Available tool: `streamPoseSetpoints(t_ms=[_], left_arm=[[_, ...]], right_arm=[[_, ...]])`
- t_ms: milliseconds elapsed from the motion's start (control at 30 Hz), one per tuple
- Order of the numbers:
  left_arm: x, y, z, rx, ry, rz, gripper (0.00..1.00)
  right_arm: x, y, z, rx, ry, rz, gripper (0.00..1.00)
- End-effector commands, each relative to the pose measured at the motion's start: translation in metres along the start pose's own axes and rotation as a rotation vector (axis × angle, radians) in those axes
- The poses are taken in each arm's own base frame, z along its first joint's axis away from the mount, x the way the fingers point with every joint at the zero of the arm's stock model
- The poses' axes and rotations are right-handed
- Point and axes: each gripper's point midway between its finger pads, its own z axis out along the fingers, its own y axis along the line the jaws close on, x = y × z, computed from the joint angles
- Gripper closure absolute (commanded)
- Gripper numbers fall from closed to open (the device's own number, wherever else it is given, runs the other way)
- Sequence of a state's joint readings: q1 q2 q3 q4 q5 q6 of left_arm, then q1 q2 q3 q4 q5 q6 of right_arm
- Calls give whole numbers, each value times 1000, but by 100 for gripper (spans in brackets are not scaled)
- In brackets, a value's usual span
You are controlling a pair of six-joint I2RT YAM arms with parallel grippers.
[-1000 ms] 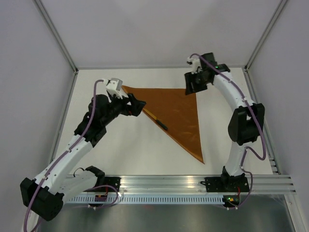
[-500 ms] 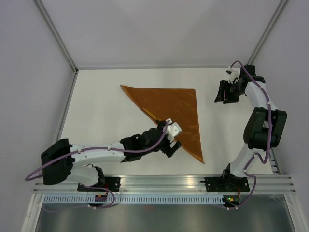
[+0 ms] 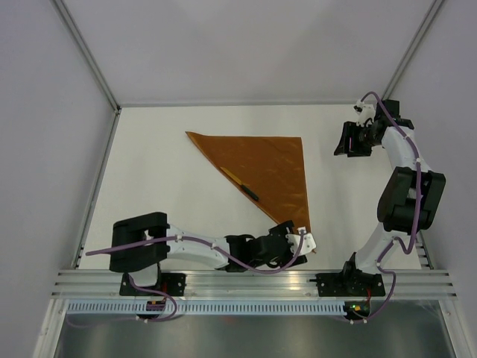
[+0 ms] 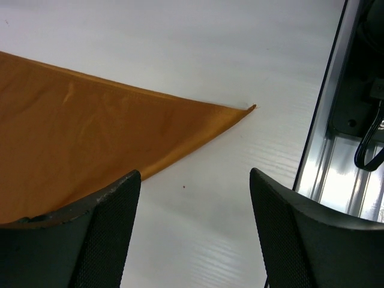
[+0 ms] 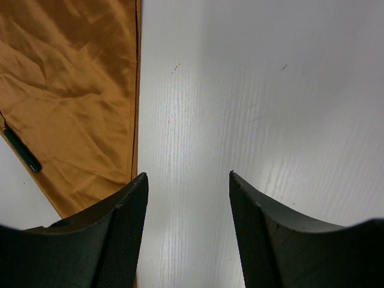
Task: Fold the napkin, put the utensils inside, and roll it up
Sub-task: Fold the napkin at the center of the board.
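Observation:
The napkin (image 3: 276, 168) lies flat on the white table, folded into a rust-orange triangle. Its sharp near corner (image 4: 251, 108) shows in the left wrist view. The utensil is a slim knife (image 3: 243, 186) with a dark handle and yellow-orange blade, lying along the napkin's diagonal edge; its dark handle (image 5: 24, 153) shows in the right wrist view. My left gripper (image 3: 297, 240) hovers low beside the near corner, open (image 4: 195, 174), with only bare table between the fingers. My right gripper (image 3: 344, 142) hangs open (image 5: 188, 175) to the right of the napkin's far right corner, apart from the cloth (image 5: 72, 90).
An aluminium rail (image 3: 253, 283) runs along the table's near edge, close to the left gripper; it shows at the right of the left wrist view (image 4: 336, 150) with a black cable (image 4: 367, 153). Frame posts and pale walls enclose the table on the other sides.
My left arm swung from the napkin's far left corner down to its near corner, its jaws narrowing a little. My right arm drew back rightward, off the napkin's far right corner.

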State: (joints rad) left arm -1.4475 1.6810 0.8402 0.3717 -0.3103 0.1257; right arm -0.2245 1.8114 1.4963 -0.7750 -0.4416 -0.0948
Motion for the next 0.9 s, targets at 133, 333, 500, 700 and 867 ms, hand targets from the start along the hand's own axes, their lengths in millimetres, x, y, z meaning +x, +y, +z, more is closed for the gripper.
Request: streamPoseSetpoints(t_ms=[133, 333, 500, 700, 867], left_arm=[[-36, -34, 21, 23, -134, 28, 28], [-34, -40, 39, -5, -144, 26, 36], [-29, -43, 54, -18, -127, 47, 42], [-24, -47, 63, -13, -105, 83, 49], [-15, -51, 69, 0, -83, 96, 52]], right_arm=[[-10, 5, -6, -23, -46, -44, 38], [-15, 6, -8, -33, -62, -39, 38], [-14, 4, -6, -35, -60, -44, 38], [-10, 1, -1, -42, -49, -45, 38], [-7, -1, 2, -54, -41, -37, 38]])
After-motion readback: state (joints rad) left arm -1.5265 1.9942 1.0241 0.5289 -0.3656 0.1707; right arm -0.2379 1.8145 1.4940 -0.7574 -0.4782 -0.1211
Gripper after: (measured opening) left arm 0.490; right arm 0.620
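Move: The napkin's near right corner is what my left hand goes for: about 7 cm to its right, 2 cm back and some 7 cm below. The dark-handled utensil lies on the napkin's slanting fold, roughly 20 cm ahead of that hand and 17 cm to its left; the middle of the folded napkin is about 22 cm ahead and 8 cm left. From my right hand the corner lies some 32 cm back, 12 cm left and 11 cm below. I carry my left hand about 7 cm to the right and sink it some 4 cm, drawing back a couple of centimetres early on, so that my fingertips come close to the napkin's near right corner. On the way I narrow the fingers from wide open to about half open, keeping the wrist's slant nearly the same; I don't grip yet. ##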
